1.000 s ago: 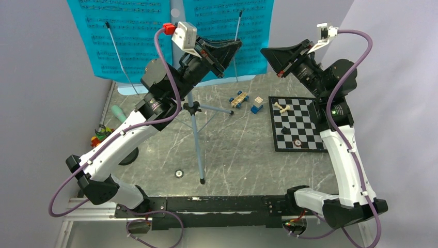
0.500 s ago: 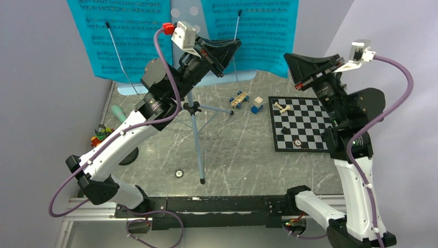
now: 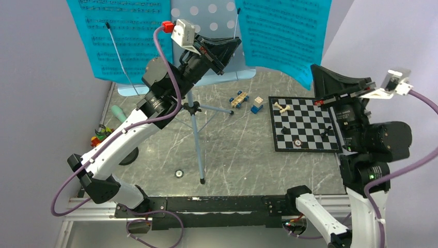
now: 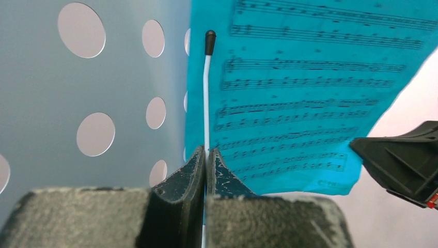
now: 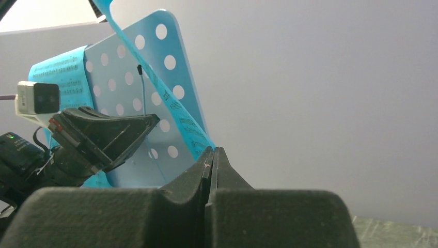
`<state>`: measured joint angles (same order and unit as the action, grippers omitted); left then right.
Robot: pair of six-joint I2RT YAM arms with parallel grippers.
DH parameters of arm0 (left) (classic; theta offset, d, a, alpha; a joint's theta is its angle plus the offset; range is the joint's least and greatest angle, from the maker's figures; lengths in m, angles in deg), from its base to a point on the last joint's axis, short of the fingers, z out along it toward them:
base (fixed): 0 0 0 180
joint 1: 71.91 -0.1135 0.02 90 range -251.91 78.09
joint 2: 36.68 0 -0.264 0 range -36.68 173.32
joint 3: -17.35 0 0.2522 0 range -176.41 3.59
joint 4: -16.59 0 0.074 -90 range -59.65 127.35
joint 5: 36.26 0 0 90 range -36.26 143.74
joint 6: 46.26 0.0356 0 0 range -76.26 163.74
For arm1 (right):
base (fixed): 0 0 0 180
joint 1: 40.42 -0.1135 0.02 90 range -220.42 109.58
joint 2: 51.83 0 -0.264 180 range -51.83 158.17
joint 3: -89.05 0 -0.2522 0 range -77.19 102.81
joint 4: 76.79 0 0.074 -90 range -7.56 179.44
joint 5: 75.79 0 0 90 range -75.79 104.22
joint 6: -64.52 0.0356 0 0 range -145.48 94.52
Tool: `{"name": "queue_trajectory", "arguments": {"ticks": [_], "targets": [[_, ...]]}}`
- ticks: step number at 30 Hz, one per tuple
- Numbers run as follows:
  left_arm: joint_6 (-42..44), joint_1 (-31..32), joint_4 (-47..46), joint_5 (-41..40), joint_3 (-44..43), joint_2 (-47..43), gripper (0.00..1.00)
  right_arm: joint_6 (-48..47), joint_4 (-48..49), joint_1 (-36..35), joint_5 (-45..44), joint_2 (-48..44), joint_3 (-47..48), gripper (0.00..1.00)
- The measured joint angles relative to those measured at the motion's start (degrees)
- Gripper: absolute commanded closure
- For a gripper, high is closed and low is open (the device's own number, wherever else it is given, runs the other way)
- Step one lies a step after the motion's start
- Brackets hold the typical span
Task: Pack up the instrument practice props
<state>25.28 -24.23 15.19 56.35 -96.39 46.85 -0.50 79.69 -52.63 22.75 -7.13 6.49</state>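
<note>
The pale-blue music stand's perforated tray (image 3: 206, 13) stands at the back on its tripod (image 3: 196, 134). One turquoise music sheet (image 3: 119, 36) lies on the tray's left half. My left gripper (image 3: 236, 45) is shut on the tray's thin white page-holder wire (image 4: 207, 93). My right gripper (image 3: 313, 68) is shut on the lower corner of a second sheet (image 3: 284, 33), held to the right of the tray. In the right wrist view this sheet (image 5: 175, 111) runs edge-on into the shut jaws. A mint-green microphone (image 3: 118, 112) and a black round base (image 3: 129, 155) lie under the left arm, partly hidden.
A chessboard (image 3: 304, 124) with a few pieces lies at the right, below the right gripper. A toy car (image 3: 239, 99) and small blocks (image 3: 256, 106) sit mid-table. Small toys (image 3: 98, 138) lie at the left edge. Grey walls stand close on both sides.
My right gripper has drawn the second sheet rightward off the tray, uncovering the tray's holes, and its arm has swung right and nearer. The left arm has stayed in place.
</note>
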Motion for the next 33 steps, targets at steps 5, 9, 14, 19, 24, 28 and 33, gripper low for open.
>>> {"name": "queue_trajectory", "arguments": {"ticks": [5,9,14,19,24,28,33], "targets": [[-0.8,-0.3,-0.5,0.0,0.0,0.3,0.74,-0.8,-1.1,0.0,-2.8,-3.1,0.3,1.00],[-0.8,-0.8,-0.5,-0.6,0.1,0.5,0.57,-1.1,-1.5,0.0,-4.3,-5.1,0.8,1.00],[-1.0,-1.1,-1.2,-0.7,0.7,0.5,0.47,-1.4,-2.1,0.0,-5.7,-6.1,1.0,1.00],[-1.9,-1.1,-1.6,-0.3,3.2,-1.2,0.42,-2.0,-3.2,0.0,-8.6,-7.2,0.2,1.00],[-3.7,-1.2,-2.7,0.6,8.9,-5.0,0.30,-4.4,-2.0,0.0,-8.2,-12.1,-5.6,1.00],[-5.0,-1.1,-3.1,1.5,13.3,-8.4,0.10,-6.4,0.0,0.0,-5.0,-17.2,-12.7,1.00],[-6.5,-0.2,-3.7,2.4,18.8,-13.4,0.01,-7.9,0.4,0.0,-1.9,-20.9,-16.4,1.00]]}}
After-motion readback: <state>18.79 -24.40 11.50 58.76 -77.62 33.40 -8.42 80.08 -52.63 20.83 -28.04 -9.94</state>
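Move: At the music stand's right half, the left fingers hold its thin page-holder rod; the plate's middle lies about 5 cm ahead, 13 cm left and level. The right fingers pinch the blue sheet's right edge just above its lower corner; its middle is some 3 cm ahead, 6 cm left and 8 cm above them. The sheet's middle lies about 2 cm ahead of the left hand, 9 cm right and 6 cm higher, and the rod some 6 cm ahead of the right hand, 14 cm left, nearly level. Drawing the held sheet back from the stand, the right hand travels about 7 cm towards the robot, first rising slightly and easing right, then sinking some 7 cm from its peak, fingers shut. The left hand opens wide to let go of the rod, nudging 1 cm forward before retreating some 5 cm, lowering 4 cm and edging left. ##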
